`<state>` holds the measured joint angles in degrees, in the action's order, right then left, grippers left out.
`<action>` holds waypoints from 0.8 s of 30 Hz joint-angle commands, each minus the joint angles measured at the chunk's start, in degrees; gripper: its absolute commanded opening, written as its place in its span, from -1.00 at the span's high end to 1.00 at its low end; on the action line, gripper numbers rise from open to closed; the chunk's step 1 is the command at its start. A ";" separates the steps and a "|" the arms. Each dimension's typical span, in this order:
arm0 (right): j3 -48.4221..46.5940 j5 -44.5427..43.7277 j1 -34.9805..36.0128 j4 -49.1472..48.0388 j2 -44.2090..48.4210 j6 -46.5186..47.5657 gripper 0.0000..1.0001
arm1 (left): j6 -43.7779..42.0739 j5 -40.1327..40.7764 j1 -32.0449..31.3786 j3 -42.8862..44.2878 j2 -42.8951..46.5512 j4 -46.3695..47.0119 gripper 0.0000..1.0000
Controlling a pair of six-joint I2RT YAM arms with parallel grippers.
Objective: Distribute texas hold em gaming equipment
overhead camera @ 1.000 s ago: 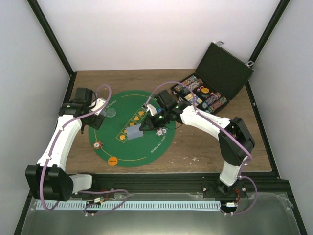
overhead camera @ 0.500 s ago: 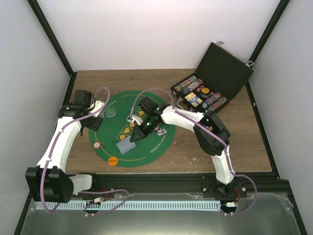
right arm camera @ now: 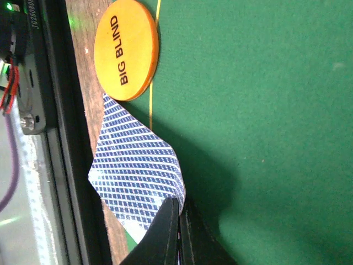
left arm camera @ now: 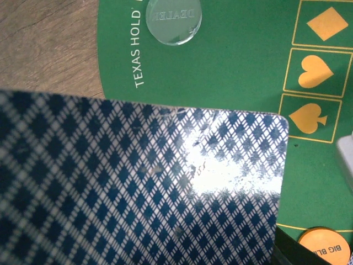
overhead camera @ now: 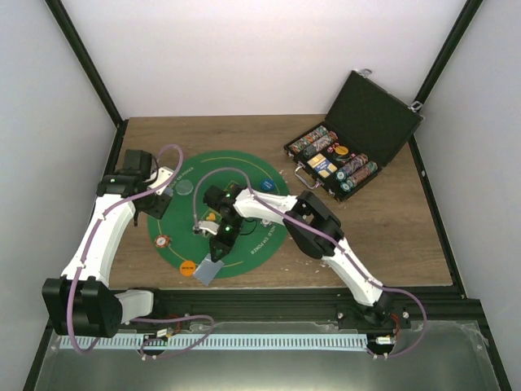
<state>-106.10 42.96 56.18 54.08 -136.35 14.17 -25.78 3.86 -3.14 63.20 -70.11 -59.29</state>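
Note:
My right gripper is shut on the corner of a blue-backed playing card. The card hangs bent over the near rim of the green mat, right beside the orange BIG BLIND disc. From above, that card sits just right of the orange disc. My left gripper hovers at the mat's left rim. A blue diamond-backed playing card held there fills its wrist view and hides the fingers. A clear DEALER disc lies on the mat ahead of it.
A striped poker chip lies on the mat's left side and a blue disc toward its far right. The open black case with rows of chips stands at the back right. The black table frame runs close by the held card.
My right gripper has carried its card from the middle of the mat to the near rim beside the orange disc. The left arm has stayed put.

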 commanded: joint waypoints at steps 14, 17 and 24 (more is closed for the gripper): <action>-2.13 -10.57 2.26 -3.89 2.84 6.02 0.40 | 0.09 0.20 0.32 1.84 -0.45 -0.57 -0.02; -0.52 -13.34 1.99 -6.45 7.22 5.10 0.14 | -0.07 -0.42 0.32 1.97 -0.66 -0.61 -0.02; 9.56 -12.66 -3.23 -13.88 23.62 -1.91 -0.39 | -3.14 -4.77 0.05 4.33 -1.24 -1.66 -0.03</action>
<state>-100.57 30.55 56.86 46.54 -123.57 16.97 -26.44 3.05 -3.07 64.75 -71.18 -60.05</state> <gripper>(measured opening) 0.619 0.513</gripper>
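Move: The right hand holds the playing card's inner corner low over the mat's near edge, with the card's middle about 3 cm back, 2 cm left and 2 cm below. The big blind button is some 8 cm left and 3 cm back, and the red chip some 16 cm left and 5 cm ahead, both about 2 cm down. From the left hand, the dealt card is roughly 15 cm back, 16 cm right and 16 cm below. The right hand stays low at the near edge of the mat, the card's corner still pinched, then opens its shut fingers to a bit over half and lets go of the card beside the big blind button. As they part it lifts away from the card, about 6 cm up and some 3 cm forward, tilting about 20 degrees so that the fingers swing from pointing back towards straight down. ##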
